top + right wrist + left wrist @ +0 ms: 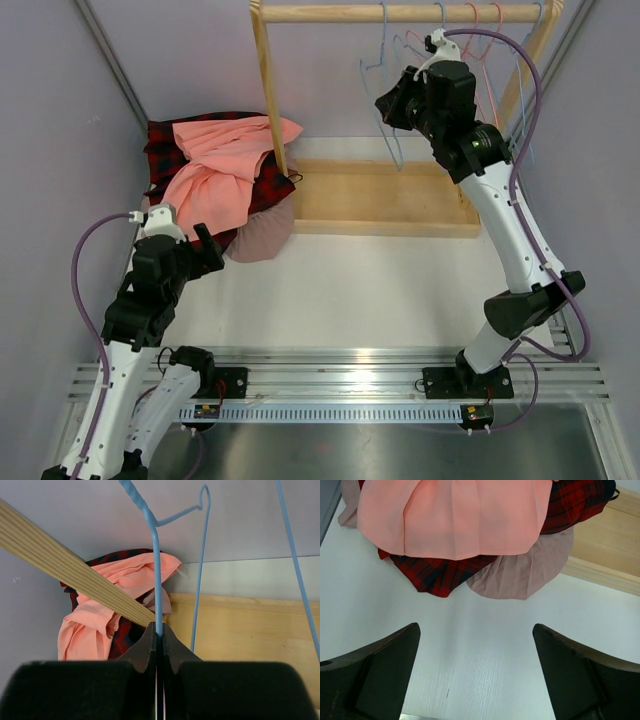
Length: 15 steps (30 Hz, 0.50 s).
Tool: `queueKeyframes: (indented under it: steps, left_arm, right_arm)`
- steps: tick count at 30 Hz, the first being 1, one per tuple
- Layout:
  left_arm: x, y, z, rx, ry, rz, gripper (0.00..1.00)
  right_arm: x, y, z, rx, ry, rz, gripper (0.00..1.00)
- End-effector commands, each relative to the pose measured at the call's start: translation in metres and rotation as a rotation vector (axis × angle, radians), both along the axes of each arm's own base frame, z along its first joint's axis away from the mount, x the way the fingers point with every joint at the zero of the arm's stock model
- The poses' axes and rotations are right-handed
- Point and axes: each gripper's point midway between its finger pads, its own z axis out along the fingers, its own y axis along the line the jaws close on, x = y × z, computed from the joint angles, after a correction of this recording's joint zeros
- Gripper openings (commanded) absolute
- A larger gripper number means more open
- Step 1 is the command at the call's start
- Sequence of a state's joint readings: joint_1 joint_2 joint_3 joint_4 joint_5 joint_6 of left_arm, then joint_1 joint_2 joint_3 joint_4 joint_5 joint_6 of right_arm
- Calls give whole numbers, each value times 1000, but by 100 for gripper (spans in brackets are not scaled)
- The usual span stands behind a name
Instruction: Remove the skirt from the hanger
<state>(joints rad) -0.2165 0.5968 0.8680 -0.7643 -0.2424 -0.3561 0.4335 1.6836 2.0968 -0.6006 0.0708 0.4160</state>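
Observation:
My right gripper [158, 626] is shut on the straight wire of a blue hanger [156, 570], held up near the wooden rail [400, 12]; no cloth shows on that hanger [383, 60]. A pink skirt [225, 165] lies crumpled at the back left on top of a red plaid skirt [435, 572] and a mauve one [520, 575]. My left gripper [475, 626] hangs open over bare table just in front of that pile, nothing between its fingers. From above, the left gripper [190, 243] sits at the pile's near edge and the right gripper [392, 108] is high by the rack.
The wooden rack has an upright post [267, 90] beside the pile and a flat base [380, 195] on the table. Several more wire hangers [480, 40] hang from the rail at right. Another blue wire [200, 555] hangs right of the held one.

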Motion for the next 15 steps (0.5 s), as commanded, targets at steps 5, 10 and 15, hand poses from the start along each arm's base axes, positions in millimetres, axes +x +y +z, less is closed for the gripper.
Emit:
queueKeyframes:
  steps: [5,10,15]
  left_arm:
    - [8,-7,11,-10,-45,-36,99]
    - [6,-8,13,-17,-59,-44,99]
    - [5,-14,14,-28,-60,-74,99]
  right_arm:
    - [-31,-25,24,2,-75,-36,94]
    - [-80,-52,40,5,-127,-58,99]
    - [-137,-83,-23,-3,-83,-87,99]
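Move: The shut right fingers hold the blue hanger's wire; the rail spot where its hook already sits is about 12 cm above them and 3 cm ahead. Along that rail, at the same height and distance ahead, the next blue hanger's hook is some 10 cm to the right and the nearest pink hook about 16 cm to the right. From the idle left hand, the rail spot lies roughly 25 cm ahead, 35 cm right and 33 cm up. Open the right fingers fully to let go of the blue hanger's wire, easing the hand down a centimetre or two as they spread. Then, with them wide open, pull straight off it, speeding up: about 10 cm back towards the base and some 6 cm to the right, nearly level and without turning the wrist. ##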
